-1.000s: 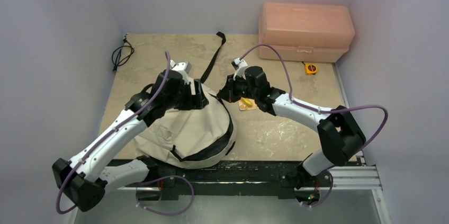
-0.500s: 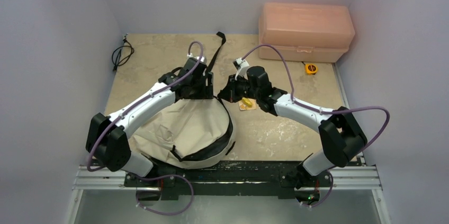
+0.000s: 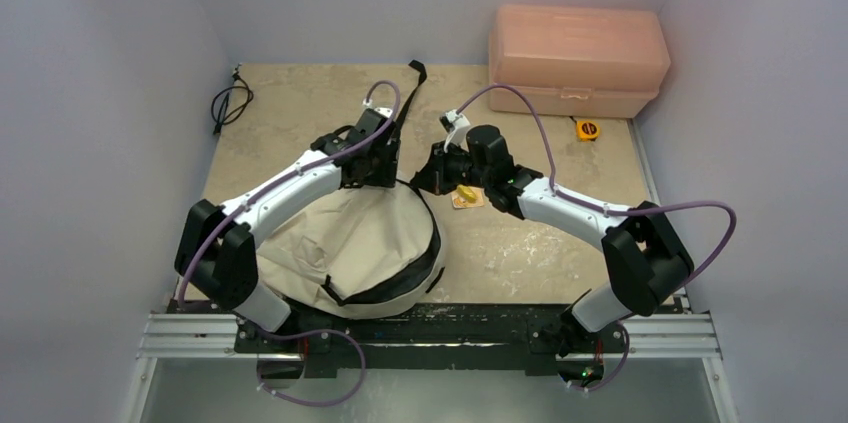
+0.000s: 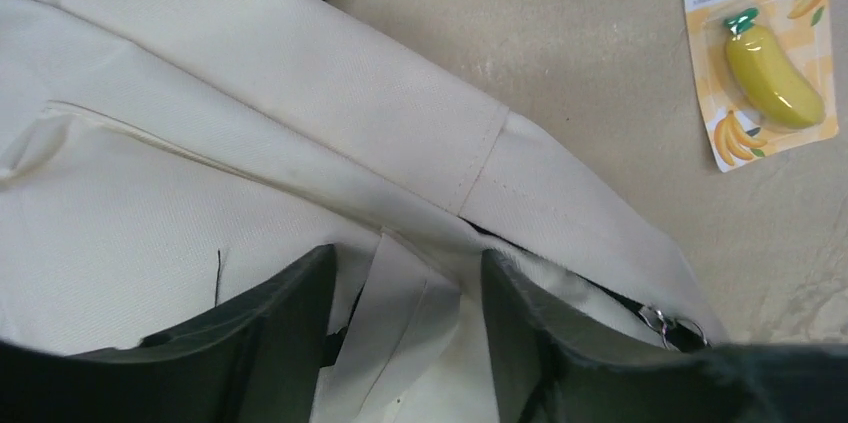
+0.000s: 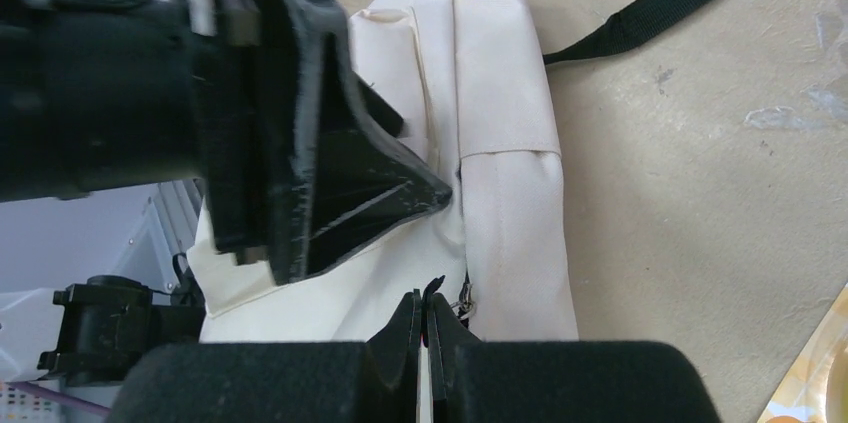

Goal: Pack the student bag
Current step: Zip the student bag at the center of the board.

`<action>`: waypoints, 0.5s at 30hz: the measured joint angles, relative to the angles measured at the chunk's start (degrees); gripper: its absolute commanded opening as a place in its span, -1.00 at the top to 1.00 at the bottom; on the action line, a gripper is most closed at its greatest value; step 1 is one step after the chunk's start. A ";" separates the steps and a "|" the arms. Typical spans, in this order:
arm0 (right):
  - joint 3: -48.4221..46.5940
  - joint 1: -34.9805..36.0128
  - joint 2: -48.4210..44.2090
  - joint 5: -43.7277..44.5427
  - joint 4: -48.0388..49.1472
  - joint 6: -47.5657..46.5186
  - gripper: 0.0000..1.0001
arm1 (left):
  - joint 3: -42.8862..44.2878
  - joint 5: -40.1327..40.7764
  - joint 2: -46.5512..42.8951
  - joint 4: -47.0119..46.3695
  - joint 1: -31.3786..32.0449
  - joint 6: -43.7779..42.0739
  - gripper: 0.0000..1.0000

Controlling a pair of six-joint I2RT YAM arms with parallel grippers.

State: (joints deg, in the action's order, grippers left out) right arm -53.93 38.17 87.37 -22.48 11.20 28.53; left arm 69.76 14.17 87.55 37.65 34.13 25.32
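Note:
The student bag, cream fabric with black zipper lines, lies at the near left of the table. At its far top edge my left gripper is open, and its fingers straddle a folded cream fabric flap without pinching it. Just right of that edge, my right gripper is shut on a thin black zipper pull beside a small metal ring. In the right wrist view the left gripper presses into the fabric just above. A black strap trails away from the bag.
A carded yellow banana-shaped item lies on the table right of the bag, under the right arm. A salmon-pink plastic box stands at the back right with a yellow tape measure before it. A black cable lies back left.
The left arm has come down at the bag's far top edge, with its jaws narrowing around the flap. The right arm has stayed put.

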 measured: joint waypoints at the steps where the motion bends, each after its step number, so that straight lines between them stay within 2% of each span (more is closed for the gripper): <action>1: 0.04 0.00 0.00 0.00 0.00 0.02 1.00 | 0.28 -0.11 1.22 -0.17 0.00 -0.09 0.23; 2: 0.07 -0.04 0.00 0.02 -0.02 0.02 1.00 | 0.31 -0.22 2.45 -0.35 0.00 -0.33 0.35; 5: 0.07 -0.09 0.00 0.02 -0.02 -0.02 1.00 | 0.31 -0.22 4.22 -0.09 -0.11 -0.96 1.00; 15: 3.37 -0.42 -3.54 0.11 0.33 -0.50 1.00 | 1.95 3.32 4.24 1.44 -4.79 2.54 1.00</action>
State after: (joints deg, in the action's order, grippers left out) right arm -50.57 37.76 83.83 -22.37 11.53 28.03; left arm 71.70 17.50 91.79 39.09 29.34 27.86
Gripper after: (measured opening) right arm 0.012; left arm 0.043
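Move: A raised fold of the student bag's cloth beside the zip lies between the left hand's open fingers, about 2 cm below and 1 cm ahead. The zipper pull, in the right fingers, is some 6 cm to the left hand's right and 1 cm back; the banana card is roughly 15 cm right, 4 cm ahead, 10 cm down. From the right hand the fold is about 6 cm left, 1 cm ahead, 3 cm down, and the zip's open front 13 cm back, 2 cm left, 8 cm down. Down about 2 cm goes the left hand first, shutting its fingers on the cloth fold beside the zip; then it draws the pinched cloth left and somewhat forward, about 4 cm, away from the right hand, turning slightly counter-clockwise, the load on its arm rising. The right hand keeps its pinch on the zipper pull and, late on, eases about 1.5 cm right and back. ##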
